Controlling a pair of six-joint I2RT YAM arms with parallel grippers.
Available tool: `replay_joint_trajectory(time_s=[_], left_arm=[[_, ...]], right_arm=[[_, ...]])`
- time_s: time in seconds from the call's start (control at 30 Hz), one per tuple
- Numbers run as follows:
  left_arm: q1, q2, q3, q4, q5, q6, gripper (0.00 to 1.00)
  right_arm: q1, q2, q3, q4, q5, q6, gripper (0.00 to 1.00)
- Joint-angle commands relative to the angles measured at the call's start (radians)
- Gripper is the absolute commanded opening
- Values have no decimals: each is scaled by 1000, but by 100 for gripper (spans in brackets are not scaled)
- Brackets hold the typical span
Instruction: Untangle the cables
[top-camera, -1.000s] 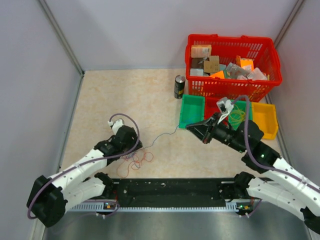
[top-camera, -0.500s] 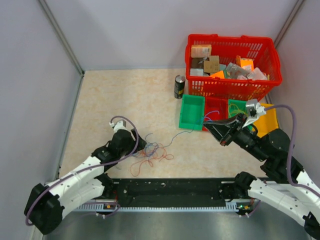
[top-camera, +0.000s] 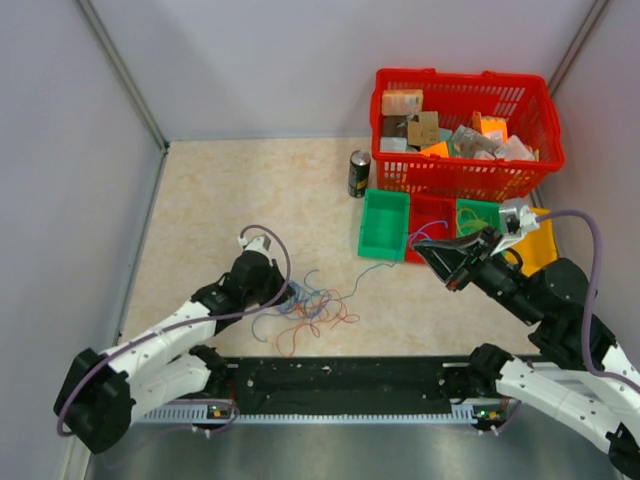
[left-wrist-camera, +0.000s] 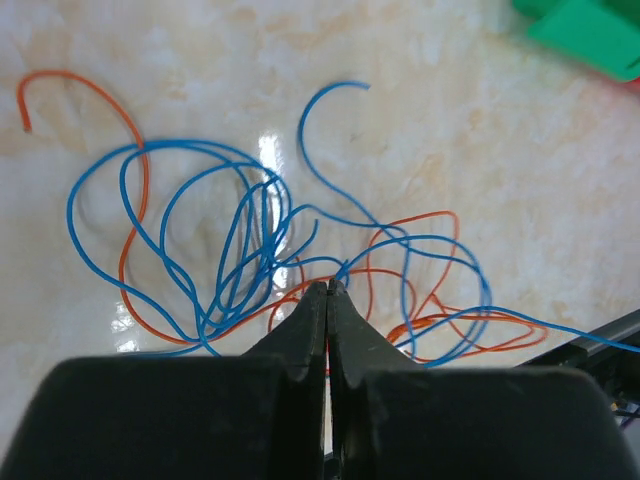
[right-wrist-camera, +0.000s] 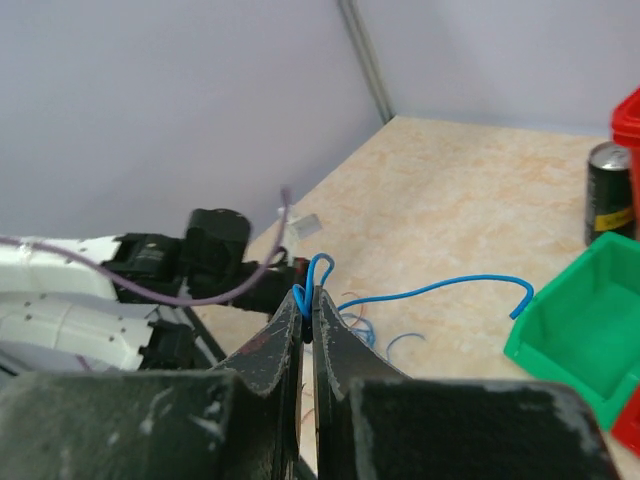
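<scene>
A tangle of thin blue and orange cables (top-camera: 312, 305) lies on the table in front of the left arm; it also fills the left wrist view (left-wrist-camera: 230, 250). My left gripper (top-camera: 290, 294) is at the tangle's left edge, its jaws (left-wrist-camera: 327, 290) pressed together with an orange strand showing between them. My right gripper (top-camera: 428, 252) is raised near the bins, shut on a small loop of a blue cable (right-wrist-camera: 318, 272). That blue cable (right-wrist-camera: 440, 288) runs off to the right and ends by a green bin (right-wrist-camera: 590, 320).
A red basket (top-camera: 545, 110) full of items stands at the back right. A dark can (top-camera: 359, 172) is left of it. A row of green (top-camera: 366, 225), red (top-camera: 428, 215), green and yellow (top-camera: 535, 245) bins sits in front of the basket. Grey walls enclose the table.
My left gripper moved right and the tangle shifted right with it. My right gripper drew back to the right with the blue cable, then stayed nearly still.
</scene>
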Motion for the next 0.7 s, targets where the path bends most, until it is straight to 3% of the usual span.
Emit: replay_joint_trajectory(time_s=[0.0, 0.13, 0.27, 0.33, 0.43, 0.57, 0.67], left_arm=[[4, -187, 146, -93, -103, 95, 0], [4, -381, 252, -95, -143, 209, 0], [2, -472, 295, -105, -222, 229, 0], [2, -429, 300, -146, -213, 220, 12], [2, -306, 263, -163, -129, 171, 40], [2, -119, 204, -78, 103, 131, 58], [1, -7, 153, 8, 165, 100, 63]], right_arm=[[13, -27, 86, -139, 235, -72, 0], [12, 5, 79, -314, 514, -92, 0], [12, 62, -3, -351, 536, -55, 0], [13, 96, -35, -343, 498, -20, 0], [12, 152, -84, -311, 449, 22, 0], [12, 280, -139, -219, 276, 32, 0], [12, 442, -129, -138, 150, 51, 0]])
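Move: The cable tangle's middle lies about 5 cm to the right of the closed left gripper, 2 cm nearer the base and some 3 cm below. For the right gripper, still pinching the blue cable high up, the tangle is roughly 21 cm left, 6 cm ahead and 35 cm below; the green bin lies about 30 cm ahead and 4 cm left, the red bin 29 cm ahead and 8 cm right, both some 34 cm below. Raise the left gripper steeply from the tangle by about 25 cm, tipping its fingers up, then open them past half and bring them back down towards the cables, stopping roughly 10 cm above the start. Keep the blue cable pinched in the right gripper: swing right and forward, then sink some 20 cm, tilting the fingers downward and easing back left towards the tangle. ##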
